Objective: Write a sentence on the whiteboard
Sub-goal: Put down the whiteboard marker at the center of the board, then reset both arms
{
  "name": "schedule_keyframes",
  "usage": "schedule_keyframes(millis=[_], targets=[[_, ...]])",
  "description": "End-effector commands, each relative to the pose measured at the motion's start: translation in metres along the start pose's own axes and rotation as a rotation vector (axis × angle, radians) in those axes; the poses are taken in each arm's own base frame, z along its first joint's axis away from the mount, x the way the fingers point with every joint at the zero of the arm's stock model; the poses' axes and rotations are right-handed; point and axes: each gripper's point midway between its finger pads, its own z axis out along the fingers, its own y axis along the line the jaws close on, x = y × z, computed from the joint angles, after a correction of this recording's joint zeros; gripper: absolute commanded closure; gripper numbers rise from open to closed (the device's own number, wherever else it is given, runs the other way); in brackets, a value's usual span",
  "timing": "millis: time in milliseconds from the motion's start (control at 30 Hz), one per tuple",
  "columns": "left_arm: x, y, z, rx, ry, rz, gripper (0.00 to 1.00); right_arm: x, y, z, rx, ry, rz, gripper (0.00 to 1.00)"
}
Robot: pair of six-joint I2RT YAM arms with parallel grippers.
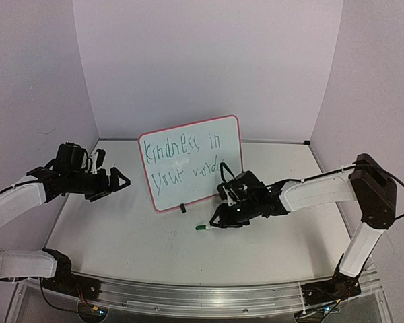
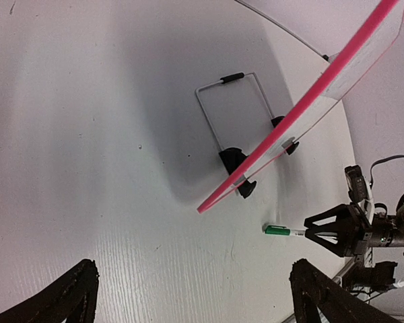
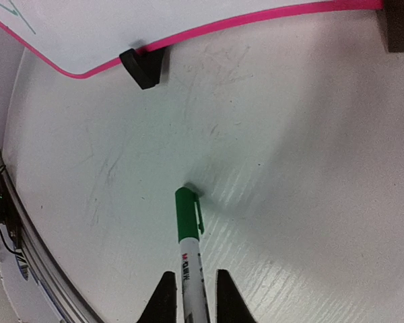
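Observation:
The whiteboard (image 1: 223, 176) stands upright at mid-table, with a red frame and black feet. The sentence (image 1: 182, 151) is in thin green letters in two rows, reading roughly "Kindness in your words". The board also shows edge-on in the left wrist view (image 2: 303, 108), and its lower edge shows in the right wrist view (image 3: 121, 27). A capped green-and-white marker (image 3: 188, 232) lies with its cap on the table in front of the board. My right gripper (image 3: 190, 296) straddles the marker's barrel, with a thin gap on each side. My left gripper (image 1: 118, 180) is open and empty, left of the board.
A wire stand (image 2: 229, 101) props the board from behind. One black foot (image 3: 143, 67) sits just beyond the marker cap. White walls close the table at the left, back and right. A metal rail (image 1: 188, 296) runs along the near edge.

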Motion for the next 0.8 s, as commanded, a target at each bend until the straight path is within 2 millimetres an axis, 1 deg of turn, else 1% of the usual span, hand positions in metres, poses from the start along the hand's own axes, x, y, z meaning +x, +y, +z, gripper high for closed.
schedule_keyframes(millis=[0, 67, 100, 133, 200, 333, 367, 400, 433, 467, 533, 600, 633, 667, 700, 733, 767], targets=[[-0.015, 0.014, -0.002, -0.053, -0.08, -0.008, 0.01, -0.016, -0.01, -0.011, 0.113, -0.055, -0.012, 0.52], [-0.016, 0.024, -0.002, -0.077, -0.086, -0.028, 0.01, -0.017, -0.017, -0.018, 0.152, -0.061, -0.016, 0.36], [-0.016, 0.029, -0.002, -0.089, -0.087, -0.038, 0.01, -0.018, -0.023, -0.022, 0.18, -0.066, -0.018, 0.24], [-0.018, 0.035, -0.002, -0.102, -0.094, -0.049, 0.01, -0.02, -0.025, -0.026, 0.189, -0.073, -0.017, 0.16], [-0.023, 0.05, -0.004, -0.136, -0.115, -0.078, 0.0, -0.024, -0.04, -0.036, 0.228, -0.089, -0.011, 0.02], [-0.041, 0.074, -0.01, -0.185, -0.185, -0.111, 0.0, -0.035, -0.066, -0.057, 0.274, -0.128, 0.006, 0.02], [-0.048, 0.084, -0.013, -0.214, -0.215, -0.109, 0.0, -0.041, -0.074, -0.068, 0.287, -0.152, 0.008, 0.02], [-0.053, 0.09, -0.015, -0.231, -0.238, -0.107, 0.0, -0.047, -0.085, -0.077, 0.305, -0.176, 0.019, 0.02], [-0.058, 0.097, -0.017, -0.246, -0.262, -0.109, 0.0, -0.05, -0.09, -0.085, 0.314, -0.196, 0.024, 0.02], [-0.065, 0.102, -0.021, -0.26, -0.287, -0.111, 0.0, -0.055, -0.101, -0.096, 0.335, -0.226, 0.032, 0.02], [-0.08, 0.112, -0.032, -0.289, -0.351, -0.119, 0.0, -0.068, -0.118, -0.123, 0.362, -0.306, 0.045, 0.02], [-0.098, 0.122, -0.05, -0.326, -0.458, -0.121, 0.0, -0.081, -0.134, -0.153, 0.379, -0.41, 0.057, 0.02], [-0.107, 0.125, -0.058, -0.342, -0.52, -0.105, 0.0, -0.087, -0.146, -0.169, 0.393, -0.471, 0.063, 0.02], [-0.114, 0.127, -0.067, -0.373, -0.586, -0.077, 0.0, -0.095, -0.15, -0.192, 0.395, -0.556, 0.056, 0.02], [-0.122, 0.13, -0.077, -0.405, -0.655, -0.05, 0.0, -0.099, -0.161, -0.209, 0.43, -0.622, 0.053, 0.02], [-0.124, 0.134, -0.082, -0.437, -0.686, -0.044, 0.0, -0.101, -0.164, -0.217, 0.444, -0.656, 0.048, 0.02], [-0.127, 0.138, -0.09, -0.471, -0.742, -0.02, 0.0, -0.105, -0.167, -0.237, 0.465, -0.741, 0.029, 0.02]])
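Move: Between the right hand's barely parted fingers, the marker lies low at the table, its middle about 1 cm left of, 1 cm nearer than and 2 cm below the hand point. The whiteboard's middle is some 18 cm ahead, 8 cm left and 7 cm up; its left foot stands about 10 cm ahead and 11 cm left, its right foot 15 cm ahead and 2 cm right. From the left hand the marker is roughly 28 cm right, 5 cm back and 13 cm down. Spreading its fingers from a small gap to wide open, the right hand lets go of the marker just over the table, then draws off about 20 cm to the right, with some 10 cm forward and 8 cm up, swinging clockwise and tipping up. The still-open left hand swings away leftward about 15 cm and somewhat forward, turning some 30 degrees counter-clockwise. ##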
